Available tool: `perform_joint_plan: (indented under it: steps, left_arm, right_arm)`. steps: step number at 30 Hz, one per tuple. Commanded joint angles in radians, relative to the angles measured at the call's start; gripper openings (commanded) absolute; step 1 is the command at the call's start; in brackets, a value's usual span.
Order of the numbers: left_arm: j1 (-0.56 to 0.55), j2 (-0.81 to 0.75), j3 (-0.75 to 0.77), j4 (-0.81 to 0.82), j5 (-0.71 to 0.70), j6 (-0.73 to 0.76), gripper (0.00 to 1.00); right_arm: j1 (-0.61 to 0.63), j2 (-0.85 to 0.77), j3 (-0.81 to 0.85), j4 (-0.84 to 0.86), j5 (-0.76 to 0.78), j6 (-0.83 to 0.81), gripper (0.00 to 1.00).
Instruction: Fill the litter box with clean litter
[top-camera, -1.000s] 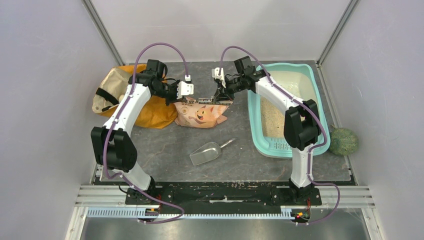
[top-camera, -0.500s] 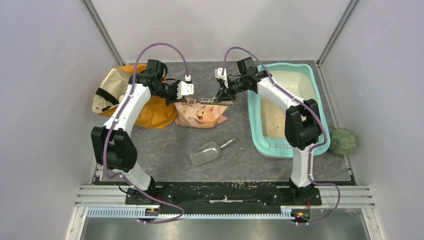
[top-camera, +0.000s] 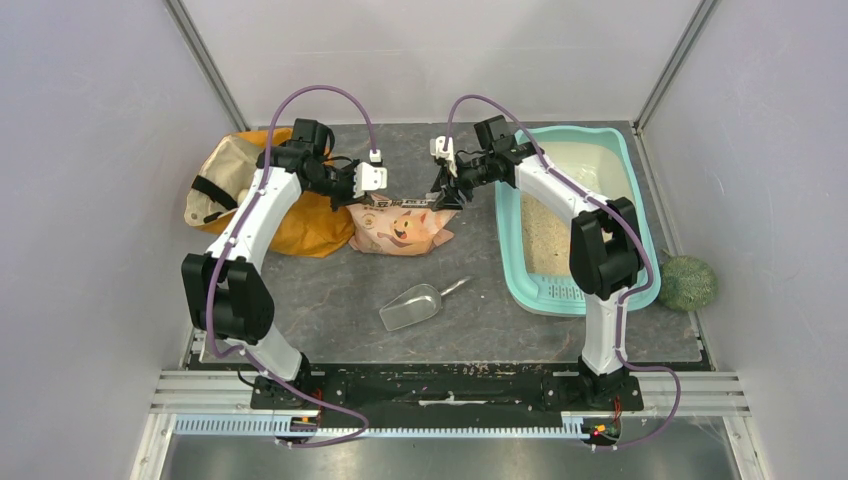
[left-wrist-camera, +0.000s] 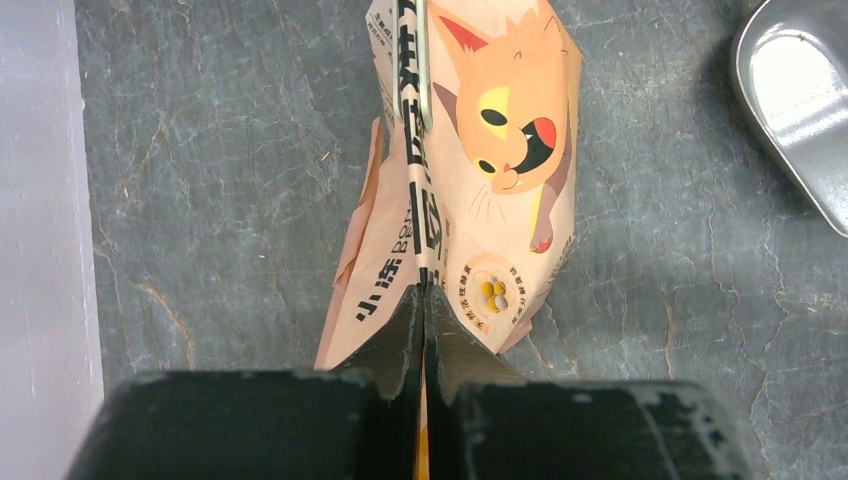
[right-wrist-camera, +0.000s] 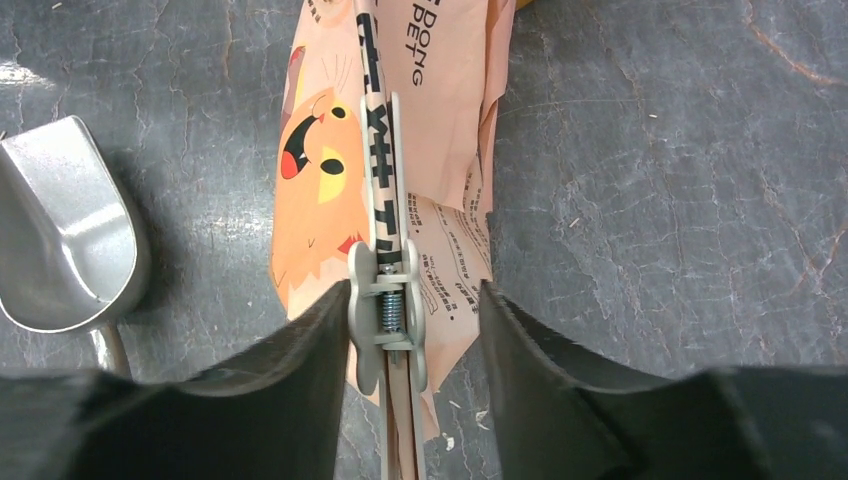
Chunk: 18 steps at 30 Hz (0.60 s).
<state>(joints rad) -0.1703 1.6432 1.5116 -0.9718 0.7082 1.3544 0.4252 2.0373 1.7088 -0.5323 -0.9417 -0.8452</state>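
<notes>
The teal litter box (top-camera: 640, 215) stands at the right, with pale beige litter (top-camera: 545, 235) on its floor. The peach-pink pouch (top-camera: 405, 228) stands between my grippers. My left gripper (top-camera: 378, 197) is shut on the pouch's folded top edge (left-wrist-camera: 422, 240), with fingertips (left-wrist-camera: 410, 310) pinching it. My right gripper (top-camera: 446, 190) is open at the other end of the edge. Its fingers (right-wrist-camera: 310, 350) stand either side of a beige spring clip (right-wrist-camera: 388, 290) clamped on the pouch (right-wrist-camera: 440, 100). The left finger is against the clip and the right finger is apart from it.
A silver metal scoop (top-camera: 412, 306) lies in front of the pouch, also seen in the wrist views (left-wrist-camera: 800, 80) (right-wrist-camera: 60, 240). An orange fabric bag (top-camera: 250, 195) lies at back left. A green ball (top-camera: 687, 282) sits right of the litter box.
My right wrist has shifted slightly toward the back at the pouch's clip. The left arm and the pouch have hardly moved.
</notes>
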Motion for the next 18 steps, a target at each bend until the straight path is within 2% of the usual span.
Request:
perform_joint_plan:
  steps: [1,7,12,14,16,18]
  left_arm:
    - [-0.006,0.003,0.022,-0.005,0.013,0.014,0.02]
    - [-0.014,0.002,0.024,-0.006,0.009,0.014,0.02]
    - [-0.015,-0.014,0.02,-0.006,0.008,-0.004,0.05]
    - [-0.015,-0.024,0.016,-0.006,0.008,-0.016,0.09]
    - [-0.015,-0.033,0.01,-0.002,0.007,-0.025,0.19]
    - [-0.015,-0.044,0.001,0.023,0.004,-0.055,0.35]
  right_arm:
    - [-0.002,-0.037,-0.008,0.035,0.004,0.024,0.6]
    - [0.003,-0.064,-0.008,0.065,0.01,0.072,0.86]
    - [0.003,-0.091,0.016,0.068,0.034,0.124,0.92]
    - [0.003,-0.109,0.018,0.067,0.045,0.141,0.93]
    - [0.002,-0.125,0.019,0.068,0.053,0.164,0.94]
    - [0.001,-0.136,0.023,0.067,0.059,0.193,0.96]
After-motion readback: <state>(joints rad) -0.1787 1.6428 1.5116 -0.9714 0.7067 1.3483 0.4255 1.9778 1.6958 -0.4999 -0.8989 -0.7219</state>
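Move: The clip's hinge sits practically at the right hand's point, between its half-open fingers, about 1 cm lower and 1 cm to its left. From that hand the litter bag's middle is roughly 8 cm left, 3 cm back and 6 cm down; the scoop lies some 16 cm back and 3 cm left, 12 cm down. The rolled bag top's left end is in the left hand's shut fingers, the clip about 13 cm to that hand's right, level fore and aft. The clip is left on the rolled bag top as the right fingers go on spreading to nearly full width around its hinge; that hand hardly shifts at first, then rises a little over 2 cm away from the clip, turning about 5 degrees clockwise. The rolled top's left end is let go last: the left hand stays in place and its pinching fingers part slightly near the end. ##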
